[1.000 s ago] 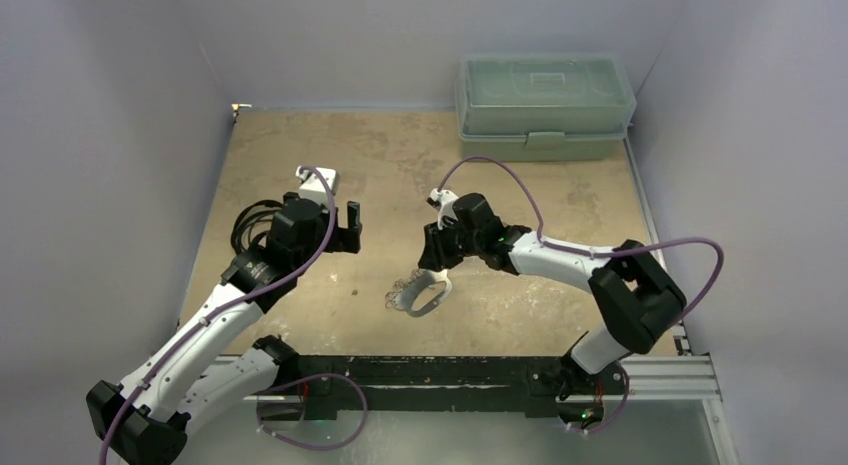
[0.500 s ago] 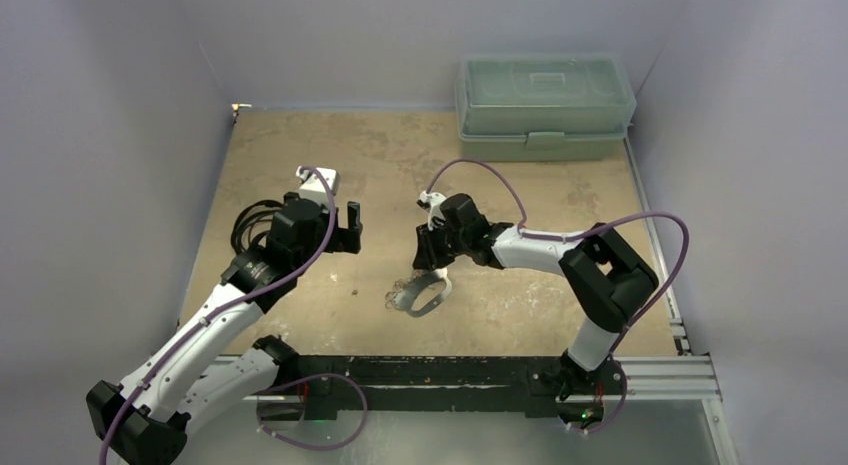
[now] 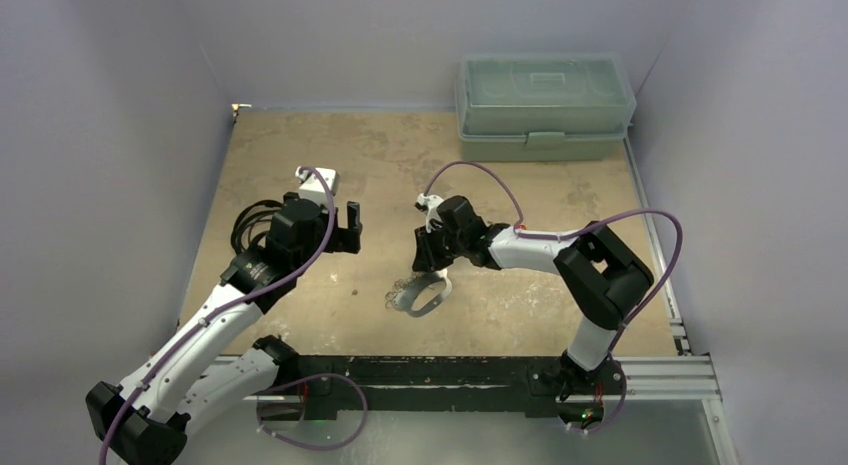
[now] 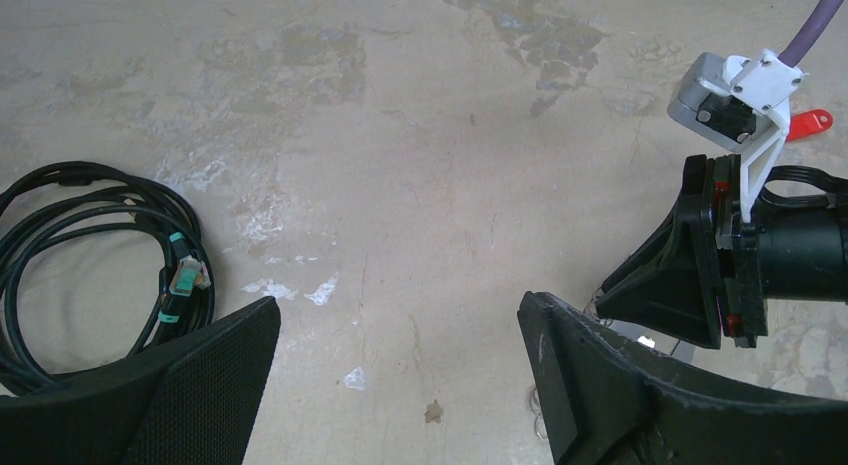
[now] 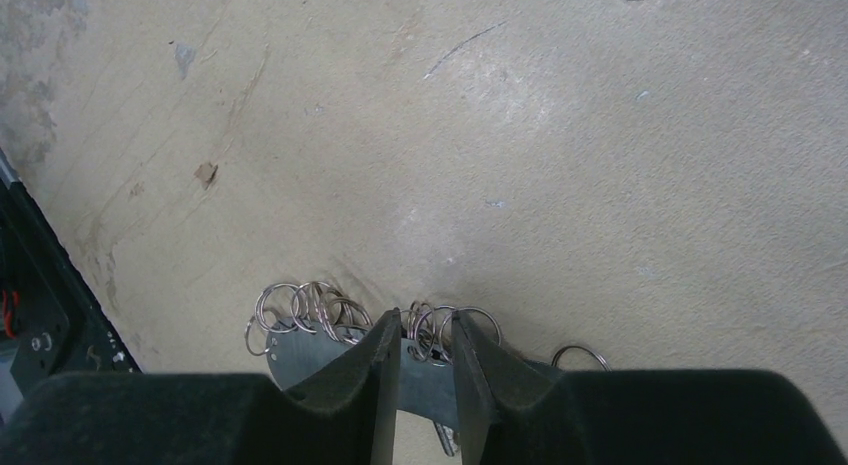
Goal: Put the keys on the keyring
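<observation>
The keyring (image 3: 418,293) lies on the tan table, a flat pale oval loop with a bunch of thin silver rings (image 5: 310,310). My right gripper (image 3: 428,257) is down over its far end. In the right wrist view the right gripper (image 5: 418,330) has its jaws drawn in to a narrow gap, with the loop's band and a few rings between them. The key's red head (image 4: 808,123) shows in the left wrist view, on the table behind the right wrist; the top view shows only a bit of it. My left gripper (image 4: 398,315) hangs open and empty, left of the keyring (image 3: 350,225).
A coiled black cable (image 4: 80,255) lies at the left beside the left arm (image 3: 255,220). A closed green plastic box (image 3: 545,105) stands at the back right. The black rail (image 3: 450,370) runs along the near edge.
The right gripper's jaws narrowed around the keyring and the gripper shifted slightly left, while the right arm's elbow swung inward. The left arm has not moved.
</observation>
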`<state>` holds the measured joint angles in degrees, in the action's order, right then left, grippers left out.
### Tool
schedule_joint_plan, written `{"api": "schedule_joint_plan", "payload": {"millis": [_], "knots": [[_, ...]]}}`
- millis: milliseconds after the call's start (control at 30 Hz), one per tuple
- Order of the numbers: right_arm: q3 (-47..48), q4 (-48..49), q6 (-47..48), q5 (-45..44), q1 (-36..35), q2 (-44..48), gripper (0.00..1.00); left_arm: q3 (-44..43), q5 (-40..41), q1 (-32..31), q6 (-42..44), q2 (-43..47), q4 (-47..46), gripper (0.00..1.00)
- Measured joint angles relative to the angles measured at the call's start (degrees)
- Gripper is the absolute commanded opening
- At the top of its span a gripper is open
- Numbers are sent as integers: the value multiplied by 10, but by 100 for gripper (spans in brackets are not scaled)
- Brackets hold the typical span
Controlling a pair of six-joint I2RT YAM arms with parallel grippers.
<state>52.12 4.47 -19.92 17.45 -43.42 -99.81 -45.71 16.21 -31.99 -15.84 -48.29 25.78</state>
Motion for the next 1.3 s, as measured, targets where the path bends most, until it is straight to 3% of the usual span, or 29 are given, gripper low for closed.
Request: {"api": "schedule_joint_plan", "payload": {"millis": [500, 700, 833, 1300], "knots": [[1, -1, -2, 0, -7, -14, 25, 0, 0, 0, 0, 1, 0, 90], [3, -2, -2, 0, -10, -14, 13, 0, 0, 0, 0, 2, 0, 90], [3, -2, -2, 0, -12, -14, 0, 0, 0, 0, 0, 2, 0, 90], [-11, 7, 16, 5, -14, 30, 0, 0, -9, 0, 0, 18, -1, 90]]}}
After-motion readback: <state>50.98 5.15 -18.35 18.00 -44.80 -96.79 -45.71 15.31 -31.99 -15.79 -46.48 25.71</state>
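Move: The keyring lies just under the right fingertips: its middle is about 4 cm back, 1 cm right and 2 cm below the hand, with a bunch of its metal rings right at the slightly parted fingers. The red-tagged keys lie roughly 10 cm ahead, 20 cm to the right and 3 cm lower. From the left hand the keyring is some 19 cm right, 5 cm back and 19 cm below. The right fingers close from a narrow gap to fully shut on a bunch of rings along the keyring's edge, pinching them. The hand first eases down and back about 1 cm, holds its height while closing, then rises some 2.5 cm with the rings still gripped, the wrist barely turning. ##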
